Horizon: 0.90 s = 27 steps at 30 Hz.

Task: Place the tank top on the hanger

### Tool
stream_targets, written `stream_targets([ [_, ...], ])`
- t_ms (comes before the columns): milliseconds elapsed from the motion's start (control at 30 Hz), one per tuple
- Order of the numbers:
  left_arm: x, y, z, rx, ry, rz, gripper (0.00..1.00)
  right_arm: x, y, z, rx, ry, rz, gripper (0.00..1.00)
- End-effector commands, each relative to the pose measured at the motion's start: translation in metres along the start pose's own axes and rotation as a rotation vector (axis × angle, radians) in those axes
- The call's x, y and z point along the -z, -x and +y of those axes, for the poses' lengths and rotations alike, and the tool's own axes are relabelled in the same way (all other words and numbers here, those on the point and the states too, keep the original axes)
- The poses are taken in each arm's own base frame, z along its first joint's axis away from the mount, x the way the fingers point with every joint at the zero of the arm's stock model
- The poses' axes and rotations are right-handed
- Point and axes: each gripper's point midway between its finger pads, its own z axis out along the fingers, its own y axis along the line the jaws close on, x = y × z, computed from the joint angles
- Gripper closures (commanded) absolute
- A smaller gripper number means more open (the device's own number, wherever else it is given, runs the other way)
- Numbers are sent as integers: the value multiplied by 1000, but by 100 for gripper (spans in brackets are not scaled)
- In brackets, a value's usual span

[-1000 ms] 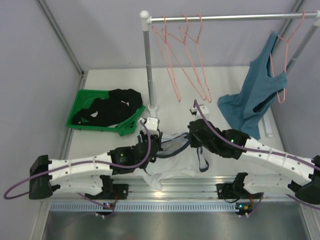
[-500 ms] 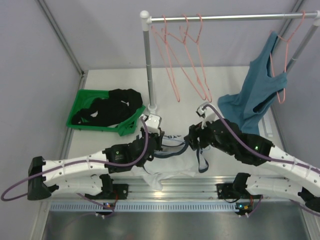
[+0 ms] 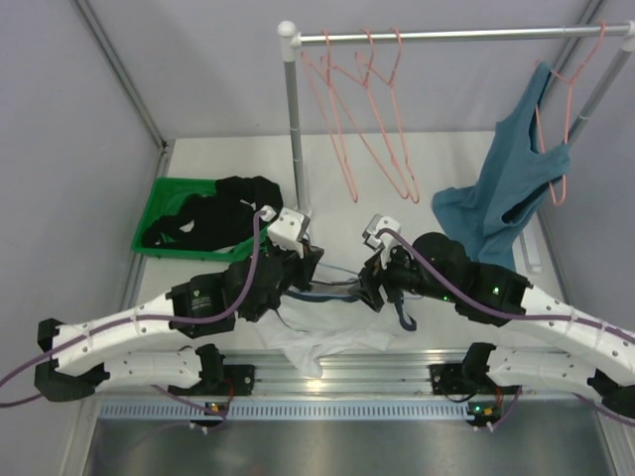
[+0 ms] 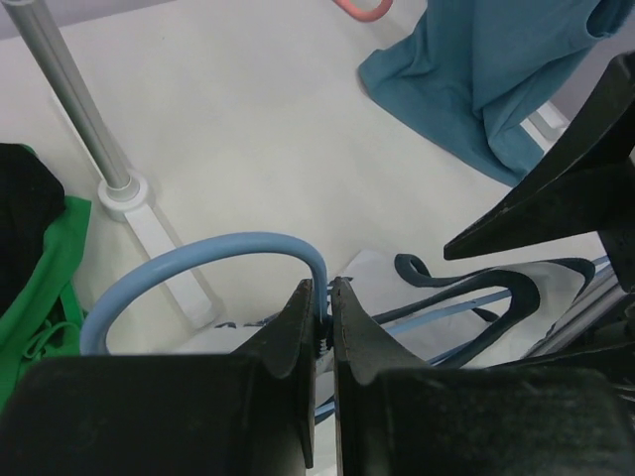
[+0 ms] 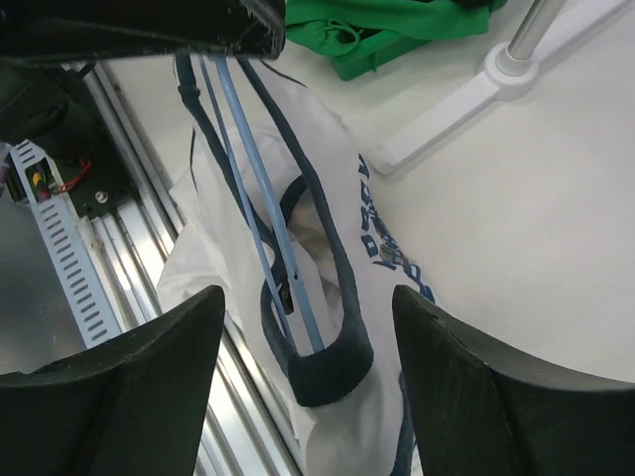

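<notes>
The white tank top (image 3: 327, 335) with navy trim lies crumpled at the table's near edge between the arms. My left gripper (image 4: 320, 288) is shut on the neck of the light-blue hanger (image 4: 198, 260), just below its hook. From there the hanger (image 3: 332, 291) reaches right, over the tank top. In the right wrist view its blue wire (image 5: 263, 198) runs down into a navy strap loop of the tank top (image 5: 372, 436). My right gripper (image 5: 308, 297) hovers open with that strap between its fingers.
A green bin (image 3: 164, 203) holding black garments sits at the left. The rack pole (image 3: 294, 129) and its foot stand behind the grippers, with pink hangers (image 3: 372, 129) on the rail. A teal tank top (image 3: 501, 188) hangs at the right. A metal rail (image 3: 347, 375) edges the table front.
My right gripper has opened and let go of the tank top, then moved up and toward the left gripper. The left arm has risen, carrying the hanger with it.
</notes>
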Motion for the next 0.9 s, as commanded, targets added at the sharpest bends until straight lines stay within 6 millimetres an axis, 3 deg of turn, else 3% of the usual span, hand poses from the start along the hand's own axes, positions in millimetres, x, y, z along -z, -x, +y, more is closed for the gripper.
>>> stream_targets([
  [0,15,33,-5,15,-42,-48,100,0,16,11,40,76,-67,34],
  [167,20,46,-5,12,-45,-62,100,1,12,20,27,132,-69,39],
  [267,21,51,-6,13,-49,-68,100,1,11,21,13,136,-86,47],
  [467,23,62,-10,17,-59,-83,100,2,13,19,-6,120,-104,85],
  [500,22,63,-10,14,-60,-83,100,2,12,18,-9,115,-108,98],
  [600,21,64,-13,6,-63,-78,100,7,20,19,-21,120,-151,100],
  [700,18,63,-13,-6,-54,-75,74,9,23,19,-38,120,-181,100],
  [733,18,65,-13,-4,-52,-80,58,10,24,20,-43,124,-187,100],
  [833,18,68,-13,-7,-51,-89,40,14,28,18,-60,112,-217,100],
  [867,19,69,-13,-7,-52,-91,30,18,30,18,-65,109,-229,100],
])
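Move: The left hand already holds the blue hanger by its neck, right at the fingertips. The hanger's right shoulder, threaded into the tank top strap, runs between the right hand's open fingers, about 2 cm back and 1 cm left of that hand and 1 cm below; from the left hand it is roughly 10 cm right, 4 cm back and 5 cm lower. The tank top's body lies about 7 cm left of the right hand, 2 cm farther out and 20 cm below. The right fingers shut on the hanger's right shoulder beside the tank top strap after that hand eases back about 2 cm towards the bar. Meanwhile the left hand, still gripping the neck, lifts some 4 cm, and near the end of its rise it opens wide and lets go, its fingers staying either side of the neck. ##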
